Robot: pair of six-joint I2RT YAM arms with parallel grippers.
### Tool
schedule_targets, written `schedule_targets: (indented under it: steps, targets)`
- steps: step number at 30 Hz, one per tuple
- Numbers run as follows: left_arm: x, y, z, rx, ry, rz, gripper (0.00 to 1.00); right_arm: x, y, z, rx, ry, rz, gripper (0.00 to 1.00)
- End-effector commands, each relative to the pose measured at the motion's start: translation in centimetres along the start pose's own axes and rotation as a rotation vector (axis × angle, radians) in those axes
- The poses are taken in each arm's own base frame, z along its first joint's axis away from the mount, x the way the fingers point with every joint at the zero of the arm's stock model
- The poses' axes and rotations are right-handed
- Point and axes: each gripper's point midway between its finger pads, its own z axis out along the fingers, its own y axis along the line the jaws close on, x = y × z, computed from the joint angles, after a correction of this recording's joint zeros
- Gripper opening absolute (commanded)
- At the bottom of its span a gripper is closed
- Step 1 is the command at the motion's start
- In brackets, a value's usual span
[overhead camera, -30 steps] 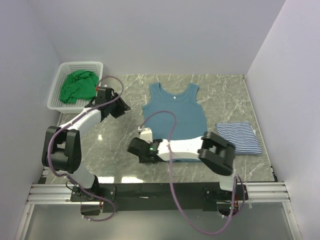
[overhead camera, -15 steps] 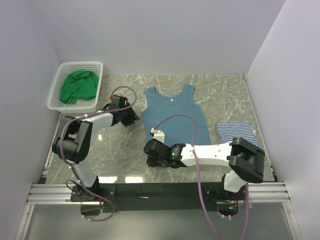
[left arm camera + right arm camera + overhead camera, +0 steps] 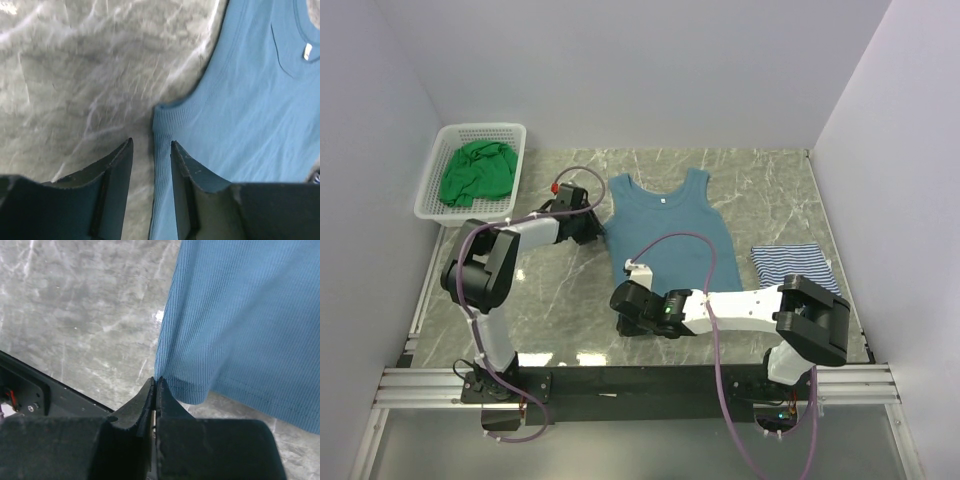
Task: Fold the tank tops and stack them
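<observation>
The teal-blue tank top (image 3: 670,225) lies spread flat mid-table, neck toward the back. My left gripper (image 3: 594,228) is at its left side just below the armhole. In the left wrist view it (image 3: 151,145) stands open, its fingers straddling the ribbed side edge (image 3: 162,150) without closing on it. My right gripper (image 3: 630,284) is at the near left hem corner; the right wrist view shows it (image 3: 156,381) shut on that corner of the teal top (image 3: 240,320). The striped tank top (image 3: 798,275) lies folded at the right. The green tank top (image 3: 478,172) is bunched in the basket.
A white lattice basket (image 3: 510,135) stands at the back left corner against the wall. Purple cables loop over both arms. White walls close in the table at the left, back and right. The black base rail runs along the near edge.
My left gripper swung right from near the basket to the teal top's left edge, its jaws narrowing slightly. My right arm stretched out, drawing the hem corner nearer, then held still.
</observation>
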Motion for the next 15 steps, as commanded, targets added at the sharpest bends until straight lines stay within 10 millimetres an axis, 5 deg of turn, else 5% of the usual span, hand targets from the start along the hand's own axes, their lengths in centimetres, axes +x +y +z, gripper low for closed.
schedule_targets:
  steps: [1, 11, 15]
  targets:
    - [-0.7, -0.1, 0.6, -0.056, -0.025, 0.040, 0.41, -1.2, 0.9, -1.2, -0.041, -0.038, 0.031, 0.00]
    - [-0.5, 0.7, 2.3, -0.133, -0.026, 0.085, 0.28, -1.3, 1.1, -1.3, -0.041, -0.037, 0.028, 0.00]
    - [-1.8, 0.7, 2.5, -0.183, -0.053, 0.098, 0.12, -1.3, 1.7, -1.1, -0.054, -0.023, 0.028, 0.00]
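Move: The near-left corner of the blue tank top's armhole lies about 3 cm ahead of the left hand's half-open fingers, 1 cm to the right and 2 cm below. The left shoulder strap's end is some 14 cm ahead and 3 cm right, the neck label about 9 cm ahead and 12 cm right, both on the table. From the right hand, which already grips the hem corner, the armhole corner lies about 28 cm ahead and 3 cm left, some 3 cm lower. Left hand eases forward about 2.5 cm, closing its fingers on the armhole corner; right keeps the hem pinched. ##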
